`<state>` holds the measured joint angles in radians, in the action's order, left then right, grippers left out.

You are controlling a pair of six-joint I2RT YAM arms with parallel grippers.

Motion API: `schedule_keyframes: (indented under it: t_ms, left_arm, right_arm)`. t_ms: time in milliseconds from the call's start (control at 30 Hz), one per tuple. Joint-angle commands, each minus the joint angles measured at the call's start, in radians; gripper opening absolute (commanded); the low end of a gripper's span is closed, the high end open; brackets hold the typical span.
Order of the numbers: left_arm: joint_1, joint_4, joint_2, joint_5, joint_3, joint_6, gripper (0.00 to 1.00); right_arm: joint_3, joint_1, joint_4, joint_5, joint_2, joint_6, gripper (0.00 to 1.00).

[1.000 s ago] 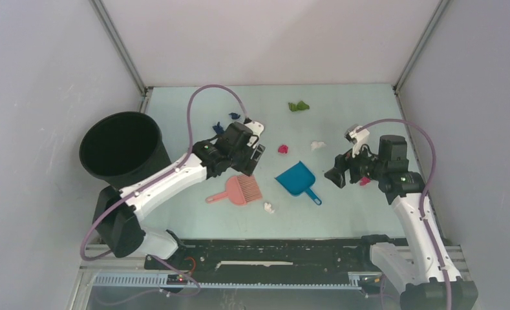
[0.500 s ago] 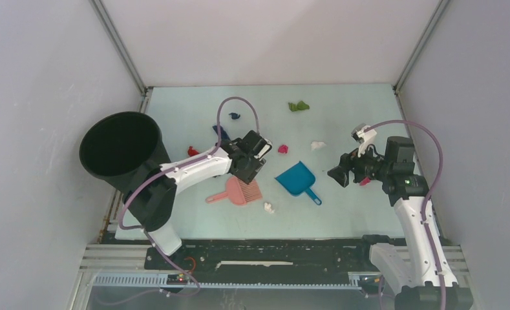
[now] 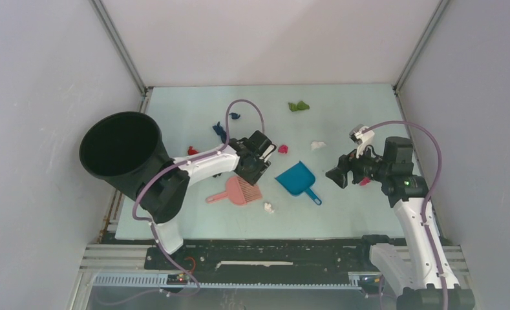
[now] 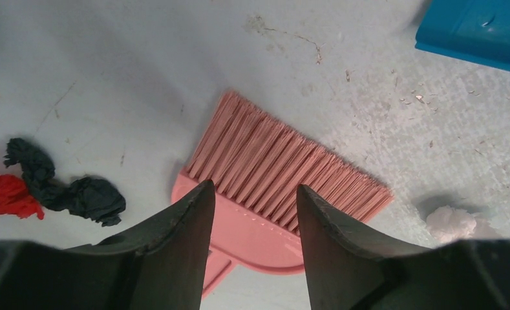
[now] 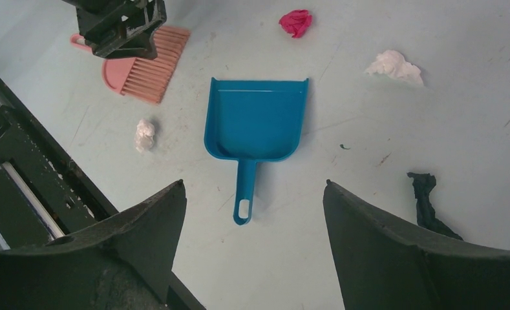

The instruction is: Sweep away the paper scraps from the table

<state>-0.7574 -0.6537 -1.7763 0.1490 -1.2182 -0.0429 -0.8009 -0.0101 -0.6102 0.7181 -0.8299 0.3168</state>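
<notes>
The pink brush [image 3: 239, 192] lies flat on the table [image 3: 362, 116], with my left gripper [image 3: 255, 163] open just over its bristles. In the left wrist view the brush head [image 4: 271, 171] shows between the spread fingers of the left gripper [image 4: 255, 192], which hold nothing. The blue dustpan [image 3: 297, 179] lies to its right, handle towards my open right gripper [image 3: 338, 175]. Paper scraps lie scattered: green [image 3: 298, 106], dark blue [image 3: 220, 131], red [image 3: 192, 150], magenta [image 3: 282, 149] and white [image 3: 268, 207]. In the right wrist view the dustpan [image 5: 255, 126] is ahead of the right gripper [image 5: 255, 185].
A tall black bin [image 3: 119, 150] stands at the table's left edge. A black rail [image 3: 271, 255] runs along the near edge. Grey walls close in the back and both sides. A black scrap [image 5: 430, 203] lies right of the right gripper.
My left gripper has come down to just over the brush head, its jaws a little narrower. The right gripper has barely moved.
</notes>
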Motion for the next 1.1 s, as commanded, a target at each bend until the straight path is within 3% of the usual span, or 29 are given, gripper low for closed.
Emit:
schedule_keyframes:
  t_ms: [0,400,633,667,933,1067]
  left_arm:
    - [-0.006,0.031,-0.024,-0.029,-0.021,0.012,0.55]
    - [-0.005,0.034,-0.1,-0.061,-0.044,-0.002,0.47]
    - [-0.007,0.016,-0.09,-0.057,-0.052,0.015,0.02]
    - [-0.007,0.01,-0.068,-0.049,-0.051,0.017,0.0]
    - [-0.007,-0.041,0.176,0.102,-0.063,0.004,0.0]
    - [-0.007,-0.043,0.317,0.215,-0.114,-0.088,0.0]
  right_arm:
    - [-0.021,0.034,0.013,0.008,-0.015,0.01,0.85]
    - [-0.021,0.049,0.007,-0.015,-0.014,0.022,0.85]
    - [-0.022,0.051,-0.003,-0.013,-0.004,0.033,0.85]
    - [-0.021,0.05,-0.003,-0.017,-0.005,0.031,0.86]
    - [-0.021,0.051,-0.006,0.014,-0.001,0.006,0.86]
    - [-0.037,0.051,-0.015,0.052,-0.007,-0.008,0.87]
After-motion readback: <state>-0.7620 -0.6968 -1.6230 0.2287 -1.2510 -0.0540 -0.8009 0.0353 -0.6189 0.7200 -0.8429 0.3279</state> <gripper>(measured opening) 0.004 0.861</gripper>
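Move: The brush lies almost under the left hand, its middle about 3 cm below, 2 cm back and 2 cm to the left, with the bristled end right between the open fingers. The dustpan is roughly 13 cm to the right and level, the nearer white scrap 6 cm right and 6 cm back, and the black scrap some 8 cm left and 3 cm ahead. From the right hand the brush is about 24 cm left, 2 cm ahead and 19 cm below. The left hand sinks about 3 cm with its half-open fingers astride the brush, then shuts them completely, pinching the bristles near where they join the pink head. Keeping that pinch, it turns upward and lifts the brush some 9 cm off the table, faster towards the end, drifting slightly forward and left as the fingertips tilt outward by roughly 15 degrees. ##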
